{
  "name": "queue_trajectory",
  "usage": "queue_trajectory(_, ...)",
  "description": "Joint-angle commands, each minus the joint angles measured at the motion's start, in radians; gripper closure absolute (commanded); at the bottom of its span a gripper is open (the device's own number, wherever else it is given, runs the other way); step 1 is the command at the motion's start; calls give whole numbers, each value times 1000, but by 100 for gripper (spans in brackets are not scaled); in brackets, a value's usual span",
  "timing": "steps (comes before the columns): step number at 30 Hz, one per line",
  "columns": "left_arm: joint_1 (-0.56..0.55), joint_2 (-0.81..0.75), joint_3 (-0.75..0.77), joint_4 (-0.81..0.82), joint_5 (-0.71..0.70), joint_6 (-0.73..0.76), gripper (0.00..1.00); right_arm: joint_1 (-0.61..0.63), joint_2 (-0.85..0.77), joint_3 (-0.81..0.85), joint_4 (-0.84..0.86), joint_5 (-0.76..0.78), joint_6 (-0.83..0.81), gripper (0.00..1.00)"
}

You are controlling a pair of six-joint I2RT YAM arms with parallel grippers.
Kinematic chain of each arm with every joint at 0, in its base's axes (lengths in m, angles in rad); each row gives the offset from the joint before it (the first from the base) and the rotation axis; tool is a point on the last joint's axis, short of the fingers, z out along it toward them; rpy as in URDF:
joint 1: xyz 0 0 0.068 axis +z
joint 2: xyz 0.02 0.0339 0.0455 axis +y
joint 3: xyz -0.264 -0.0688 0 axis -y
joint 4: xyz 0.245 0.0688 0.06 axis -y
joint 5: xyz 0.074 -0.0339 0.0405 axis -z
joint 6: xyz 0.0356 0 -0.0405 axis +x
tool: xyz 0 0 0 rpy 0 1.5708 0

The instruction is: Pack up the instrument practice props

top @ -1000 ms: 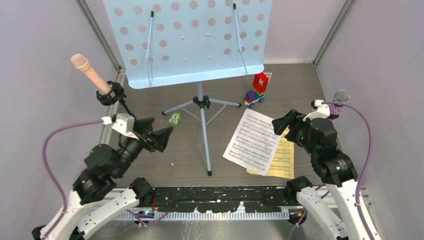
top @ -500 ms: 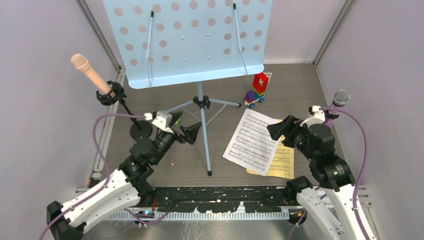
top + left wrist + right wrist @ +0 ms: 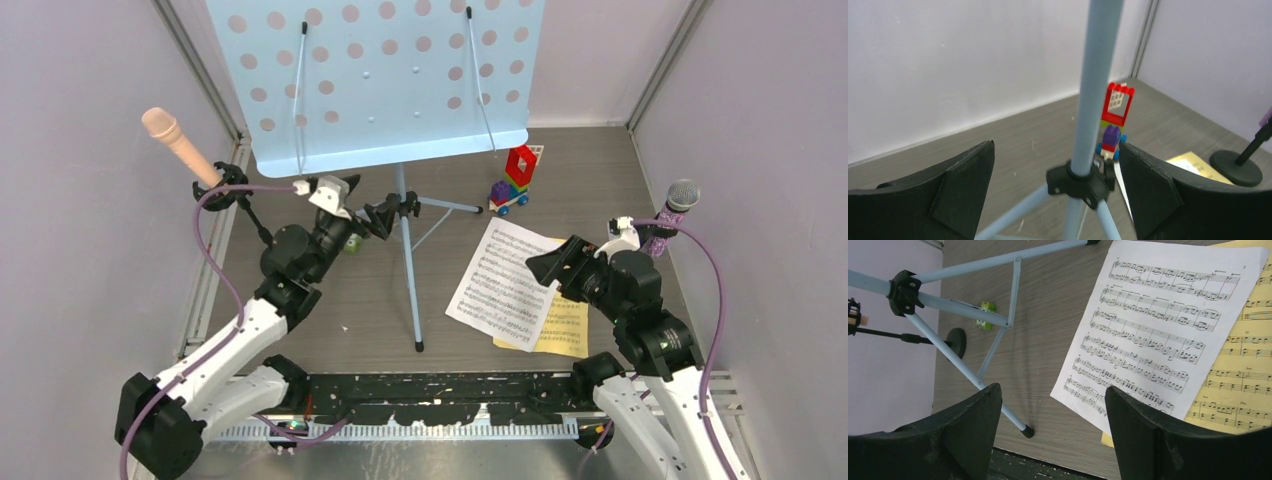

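The pale-blue music rack point(image 3: 385, 80) stands at the back on tripod legs point(image 3: 410, 285). My left gripper point(image 3: 366, 212) is open just left of the black tripod hub point(image 3: 403, 205); in the left wrist view point(image 3: 1055, 146) the pole point(image 3: 1093, 90) and hub point(image 3: 1080, 180) stand between the jaws, untouched. A white score sheet point(image 3: 505, 283) lies over a yellow one point(image 3: 568, 325). My right gripper point(image 3: 545, 262) is open and empty above the white sheet's point(image 3: 1158, 330) right side. The peach microphone point(image 3: 178, 143) sits in its holder point(image 3: 222, 187) at the left, the purple microphone point(image 3: 678, 205) at the right.
A colourful toy brick car point(image 3: 513, 180) stands right of the tripod, behind the sheets. A small green block point(image 3: 352, 240) lies under my left gripper. Pale walls close in left, right and back. The black rail point(image 3: 430, 400) runs along the near edge.
My left arm has swung forward and right, bringing its open gripper up to the tripod hub. My right gripper has shifted slightly left and nearer over the white sheet.
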Motion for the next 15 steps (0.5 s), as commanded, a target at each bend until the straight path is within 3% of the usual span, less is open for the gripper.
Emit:
queue_trajectory(1, 87, 61, 83, 135, 214, -65, 5, -4, 0, 3, 38, -28, 24, 20)
queue_trajectory(9, 115, 196, 162, 150, 417, -69, 14, -4, 0, -11, 37, -33, 31, 21)
queue_trajectory(15, 128, 247, 204, 120, 439, -47, 41, -4, 6, -18, 40, -53, 41, 23)
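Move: The music stand's pole is about 4 cm ahead of the left hand and 6 cm to its right, reaching up past the hand's own height. The stand's black clamp sits on that pole, some 6 cm lower than the hand. The green block lies on the table about 9 cm ahead and 9 cm left, roughly 26 cm down. From the right hand, the pole's part at left-hand height is some 14 cm ahead, 24 cm left and 10 cm higher. The left hand swings about 5 cm to the right and somewhat forward onto the music stand's pole just above the black clamp, rising a couple of centimetres at first and then sinking back nearly as much. On the way it turns about 15 degrees clockwise, bringing the pole between the lines of its fingers, which close by about a third from wide open without yet pinching it. ##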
